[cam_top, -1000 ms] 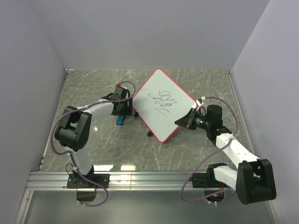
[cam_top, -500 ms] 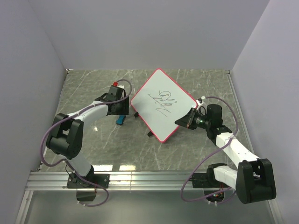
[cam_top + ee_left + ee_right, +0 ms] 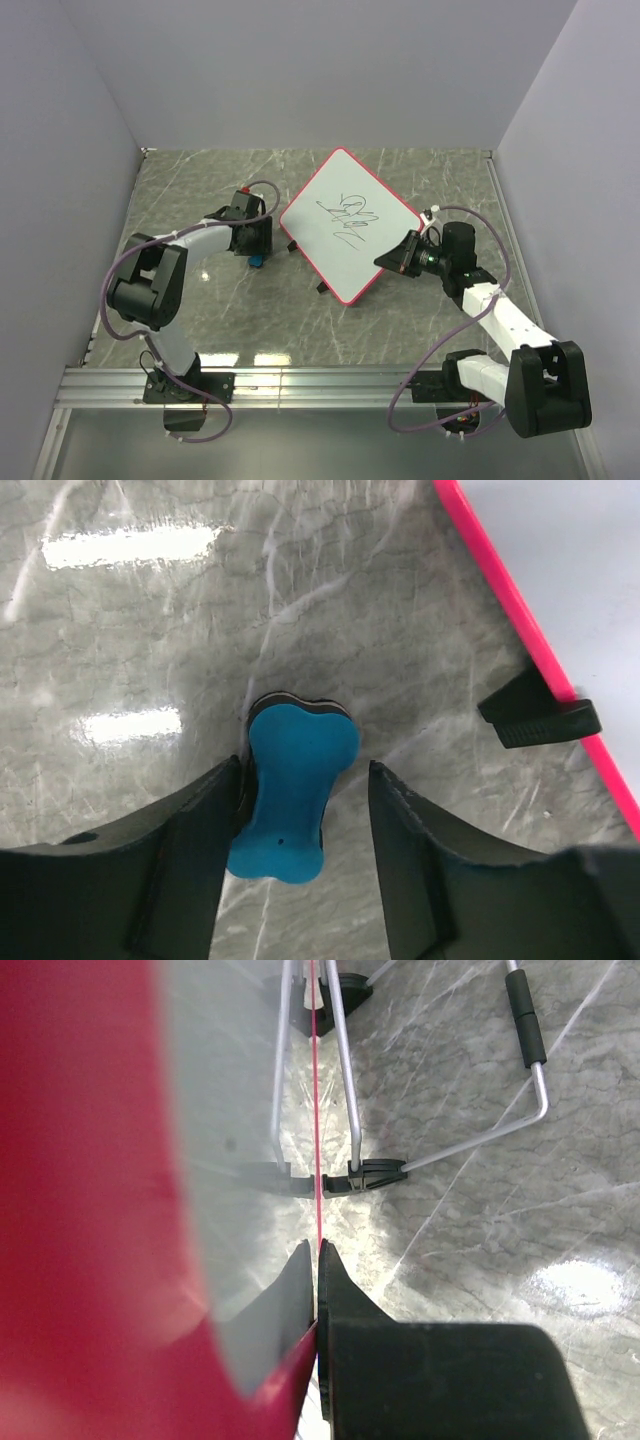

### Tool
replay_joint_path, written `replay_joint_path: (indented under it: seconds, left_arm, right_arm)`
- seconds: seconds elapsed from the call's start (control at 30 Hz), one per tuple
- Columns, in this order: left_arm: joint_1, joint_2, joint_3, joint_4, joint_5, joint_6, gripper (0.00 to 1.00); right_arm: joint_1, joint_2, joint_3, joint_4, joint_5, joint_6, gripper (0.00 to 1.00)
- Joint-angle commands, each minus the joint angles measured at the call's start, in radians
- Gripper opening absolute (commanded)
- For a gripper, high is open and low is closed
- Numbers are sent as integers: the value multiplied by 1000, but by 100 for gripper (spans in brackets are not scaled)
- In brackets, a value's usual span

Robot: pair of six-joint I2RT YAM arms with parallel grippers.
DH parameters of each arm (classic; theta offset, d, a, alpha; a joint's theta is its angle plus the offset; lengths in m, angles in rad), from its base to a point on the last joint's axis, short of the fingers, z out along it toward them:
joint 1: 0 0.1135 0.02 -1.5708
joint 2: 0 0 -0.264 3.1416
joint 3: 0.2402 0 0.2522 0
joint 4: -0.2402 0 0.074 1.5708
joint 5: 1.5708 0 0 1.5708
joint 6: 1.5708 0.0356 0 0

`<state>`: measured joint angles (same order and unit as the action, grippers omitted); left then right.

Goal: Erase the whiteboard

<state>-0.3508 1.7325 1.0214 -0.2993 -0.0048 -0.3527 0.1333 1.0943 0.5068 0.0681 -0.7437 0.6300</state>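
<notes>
The whiteboard point(image 3: 350, 225), white with a pink-red frame and black scribbles point(image 3: 352, 215), stands tilted mid-table on small black feet. My right gripper point(image 3: 385, 262) is shut on its lower right edge; the wrist view shows both fingers pinching the thin red frame point(image 3: 315, 1110) at the right gripper point(image 3: 317, 1250). A small blue eraser point(image 3: 295, 790) lies on the table left of the board. My left gripper point(image 3: 305, 768) straddles it, open: the left finger touches the eraser, the right finger stands apart. From above, the left gripper point(image 3: 257, 248) covers most of the eraser point(image 3: 257, 262).
The board's pink edge point(image 3: 510, 600) and a black foot point(image 3: 535, 715) lie just right of the left gripper. A wire stand point(image 3: 350, 1110) props the board from behind. Grey walls enclose the marble table point(image 3: 200, 300) on three sides; a metal rail point(image 3: 320, 385) runs along the near edge.
My left gripper has dropped toward the table over the blue eraser, and its jaws have narrowed around it. The right arm and the whiteboard have not moved.
</notes>
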Motion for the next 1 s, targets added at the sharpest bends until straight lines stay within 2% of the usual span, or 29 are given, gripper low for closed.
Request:
replay_joint_path:
  seconds: [0.0,0.1,0.2,0.23,0.37,0.53,0.7,0.73,0.97]
  left_arm:
    - [-1,21,-7,48,8,8,59]
    - [1,32,-11,54,8,-2,48]
    - [1,41,2,37,8,-9,10]
    - [1,42,8,31,6,-15,0]
    - [1,32,11,17,20,-14,1]
    - [-11,-91,63,-15,113,-49,0]
    - [-92,-178,150,-40,193,-69,0]
    - [-106,-188,167,-32,244,-78,0]
    - [-233,-217,164,98,413,-115,0]
  right_arm:
    - [6,-19,39,-34,30,-6,0]
    - [5,-16,35,-30,30,-4,0]
    - [5,-2,32,-24,21,-3,0]
    - [5,4,30,-19,18,-4,0]
    - [5,48,27,1,14,-9,0]
    - [5,87,33,29,10,-4,0]
    - [5,130,55,21,6,-23,0]
    - [5,139,56,18,7,-26,0]
    - [6,194,46,32,13,-35,0]
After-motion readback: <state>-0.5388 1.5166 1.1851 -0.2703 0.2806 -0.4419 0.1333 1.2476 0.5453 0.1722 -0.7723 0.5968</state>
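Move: The eraser lies almost between the left hand's open fingers, about 1 cm ahead and 1 cm below. The whiteboard's near black foot stands some 11 cm to the right and 4 cm ahead; the scribble is about 25 cm right, 7 cm ahead and 7 cm higher. The right hand already pinches the board's raised right edge; from it the scribble is roughly 17 cm ahead, 9 cm left and 5 cm lower, the eraser about 35 cm left and 10 cm ahead. The left fingers shut on the eraser's waist and pinch it. Once closed, the hand lifts it about 16 cm while sweeping some 13 cm right, out over the board's left part towards the scribble, the wrist rolling left side down and turning clockwise. The right hand keeps its hold on the board's edge and eases it about 2 cm forward and slightly down. ##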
